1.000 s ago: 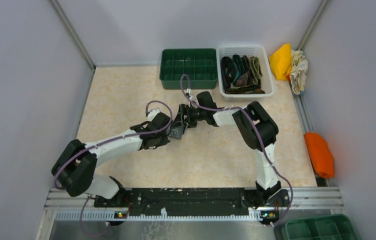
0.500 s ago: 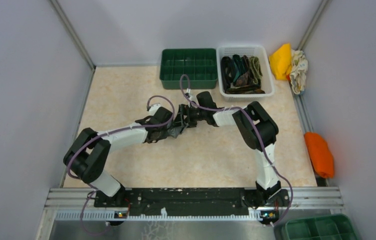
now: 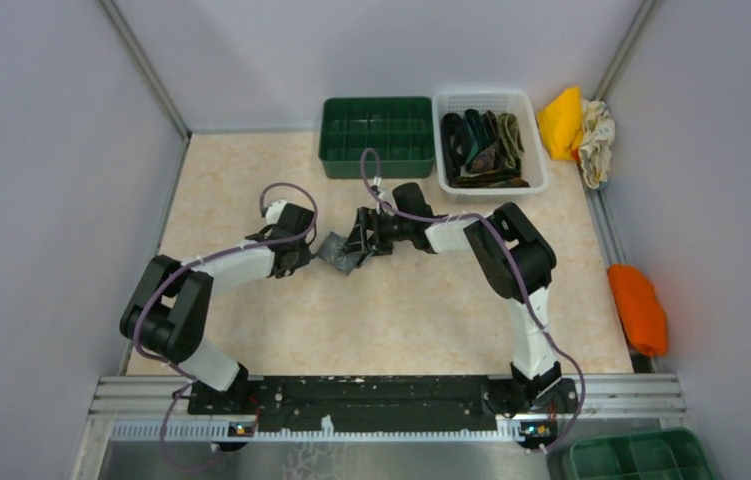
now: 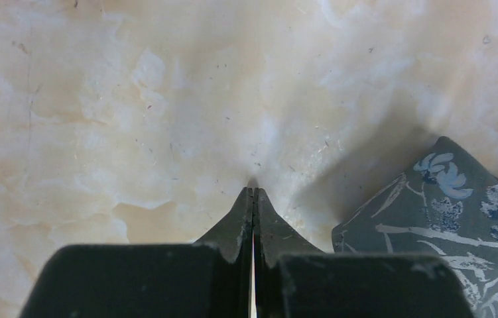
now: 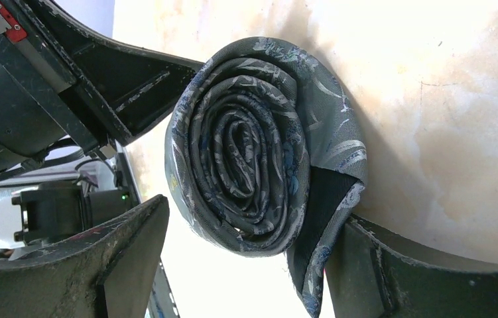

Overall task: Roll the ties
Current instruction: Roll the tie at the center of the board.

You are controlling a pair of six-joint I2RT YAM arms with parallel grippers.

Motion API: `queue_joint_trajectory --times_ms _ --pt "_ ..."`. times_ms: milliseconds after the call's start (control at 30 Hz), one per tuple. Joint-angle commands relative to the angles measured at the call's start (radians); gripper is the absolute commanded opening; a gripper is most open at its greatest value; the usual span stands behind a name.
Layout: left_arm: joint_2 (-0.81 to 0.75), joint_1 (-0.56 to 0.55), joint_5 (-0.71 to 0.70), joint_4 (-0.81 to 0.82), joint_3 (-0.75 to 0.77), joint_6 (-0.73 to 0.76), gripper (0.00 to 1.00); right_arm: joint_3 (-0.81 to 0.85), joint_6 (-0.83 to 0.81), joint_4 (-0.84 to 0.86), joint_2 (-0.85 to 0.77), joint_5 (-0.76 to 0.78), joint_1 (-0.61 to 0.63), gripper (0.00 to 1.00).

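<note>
The grey patterned tie (image 5: 259, 146) is rolled into a coil and lies on the table between the fingers of my right gripper (image 5: 252, 228), which is open. One finger touches the tie's loose tail; the other stands apart from the coil. In the top view the coil (image 3: 335, 252) lies just left of the right gripper (image 3: 358, 243). My left gripper (image 4: 253, 192) is shut and empty, tips down on bare table just left of the coil, whose patterned corner (image 4: 451, 218) shows at the right. It also shows in the top view (image 3: 301, 257).
A green divided tray (image 3: 376, 135) and a white basket (image 3: 541, 170) holding several dark ties (image 3: 483, 148) stand at the back. A yellow cloth (image 3: 561, 122) and an orange cloth (image 3: 638, 306) lie at the right wall. Another green tray (image 3: 641, 455) is at the front right.
My left gripper has pulled back to the left, away from the coil, and its arm has folded in. The right gripper and the coiled tie have stayed in place.
</note>
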Motion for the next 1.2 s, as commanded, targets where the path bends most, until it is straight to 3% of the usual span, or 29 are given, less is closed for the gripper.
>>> queue_joint_trajectory --times_ms 0,167,500,733,933,1167 --pt "-0.017 0.01 0.021 0.074 0.001 -0.014 0.0 -0.002 -0.009 -0.054 0.06 0.075 0.011 0.81" --pt "-0.004 0.031 0.033 0.124 0.089 0.025 0.0 0.009 -0.003 -0.055 0.066 0.07 0.011 0.81" --pt "0.183 0.041 0.092 0.153 0.247 0.08 0.0 0.005 -0.014 -0.062 0.069 0.068 0.012 0.8" --pt "0.187 0.041 0.279 0.151 0.217 0.06 0.0 -0.005 -0.014 -0.054 0.067 0.072 0.011 0.8" --pt "0.198 0.039 0.496 0.263 0.167 0.006 0.0 -0.011 -0.012 -0.049 0.066 0.071 0.011 0.8" --pt "0.216 0.033 0.527 0.301 0.165 0.005 0.0 -0.01 -0.029 -0.077 0.062 0.072 0.022 0.79"
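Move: The rolled tie lies about 8 cm to the right of the shut left gripper and 2 cm farther out, almost level in height. From the right hand, whose open fingers already straddle its near end, the tie's middle is roughly 4 cm to the left and 1 cm back, slightly lower. The green bin is some 30 cm ahead and 16 cm right of the left hand; the white basket lies 29 cm ahead and 44 cm right of it. Keep the left fingers shut and arc them forward about 9 cm, rising some 5 cm, to clear the tie's far left corner; then lower them beyond it and sweep right and a little back against the roll's far side, rolling the wrist left side down and turning clockwise. Hold the right gripper still with its fingers around the tie's near end. ##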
